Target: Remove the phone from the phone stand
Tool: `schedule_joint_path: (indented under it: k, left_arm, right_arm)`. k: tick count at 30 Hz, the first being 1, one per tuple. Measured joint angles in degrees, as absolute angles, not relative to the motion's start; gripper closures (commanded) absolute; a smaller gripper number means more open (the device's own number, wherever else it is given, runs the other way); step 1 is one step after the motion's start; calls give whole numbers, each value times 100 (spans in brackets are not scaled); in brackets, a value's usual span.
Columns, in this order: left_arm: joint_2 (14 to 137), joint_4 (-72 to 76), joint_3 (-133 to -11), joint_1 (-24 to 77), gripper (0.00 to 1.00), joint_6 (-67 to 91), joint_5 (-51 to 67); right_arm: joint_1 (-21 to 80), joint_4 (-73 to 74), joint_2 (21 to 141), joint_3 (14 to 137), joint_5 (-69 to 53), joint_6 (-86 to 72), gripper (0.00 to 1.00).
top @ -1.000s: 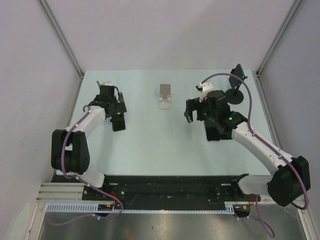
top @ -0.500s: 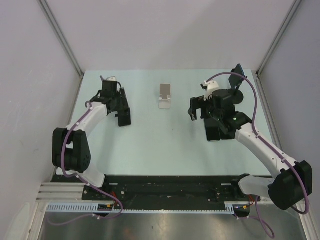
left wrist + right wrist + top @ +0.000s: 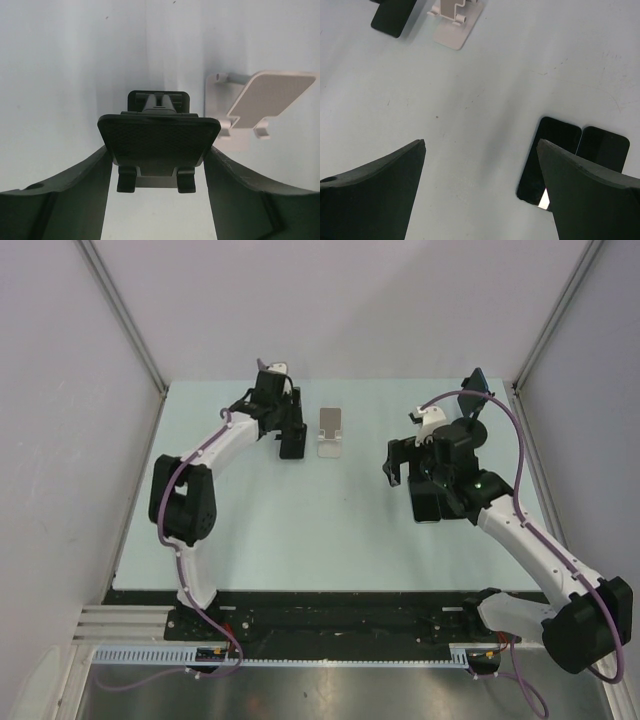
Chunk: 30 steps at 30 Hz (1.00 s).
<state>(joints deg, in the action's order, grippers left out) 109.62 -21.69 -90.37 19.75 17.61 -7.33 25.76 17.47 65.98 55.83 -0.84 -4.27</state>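
A dark phone leans on a black round-base stand at the back right, seen only in the top view. My left gripper reaches to the back centre. Its fingers press the sides of a small black phone stand, which carries no phone. An empty white phone stand is just to its right, and it also shows in the left wrist view. My right gripper is open and empty above the table, left of two dark phones that lie flat.
The two flat phones lie under the right forearm. The white stand and the black stand sit at the top of the right wrist view. Grey walls close in the table on the left, back and right.
My left arm has swung from the left side to the back centre, taking the black stand with it to beside the white stand. My right gripper has shifted slightly right.
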Motion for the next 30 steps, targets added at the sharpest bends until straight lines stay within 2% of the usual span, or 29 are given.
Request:
schedule_joint_path:
  k: [9,22,26,30]
  left_arm:
    - [11703,-2196,-9946,2171,68,1435,-727]
    - [12261,-2108,-10151,2246,65,1304,-670]
    - [12269,-2099,-10160,2248,53,1306,-672]
    - [12269,-2097,-10160,2248,53,1315,-674]
  right_arm:
    - [2519,1938,6340,5548,49,-421,0]
    - [2379,1964,6311,5546,108,-423,0]
    - [2355,1957,6326,5546,104,-425,0]
    - [2283,1927,6370,5540,86,-427,0]
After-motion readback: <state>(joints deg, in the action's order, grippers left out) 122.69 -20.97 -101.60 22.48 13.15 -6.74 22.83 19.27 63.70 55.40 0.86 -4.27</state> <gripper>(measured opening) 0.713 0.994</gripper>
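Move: The left hand already holds the empty black phone stand just off the table. The bare patch it is bound for lies about 4 cm ahead, 4 cm to the right and 12 cm below. Beyond that patch stands the white phone stand, roughly 11 cm to the hand's right, 3 cm ahead, its middle some 6 cm lower. From the open right hand the patch is about 18 cm ahead, 24 cm left and 18 cm down. Forward and to the right together, about 5 cm in all, the left hand carries the black phone stand towards the white one, then lowers it nearly straight down some 3 cm until its base meets the table. The fingers keep their hold, with a slight clockwise turn. The empty right hand, wide open, drifts about 2.5 cm right. ##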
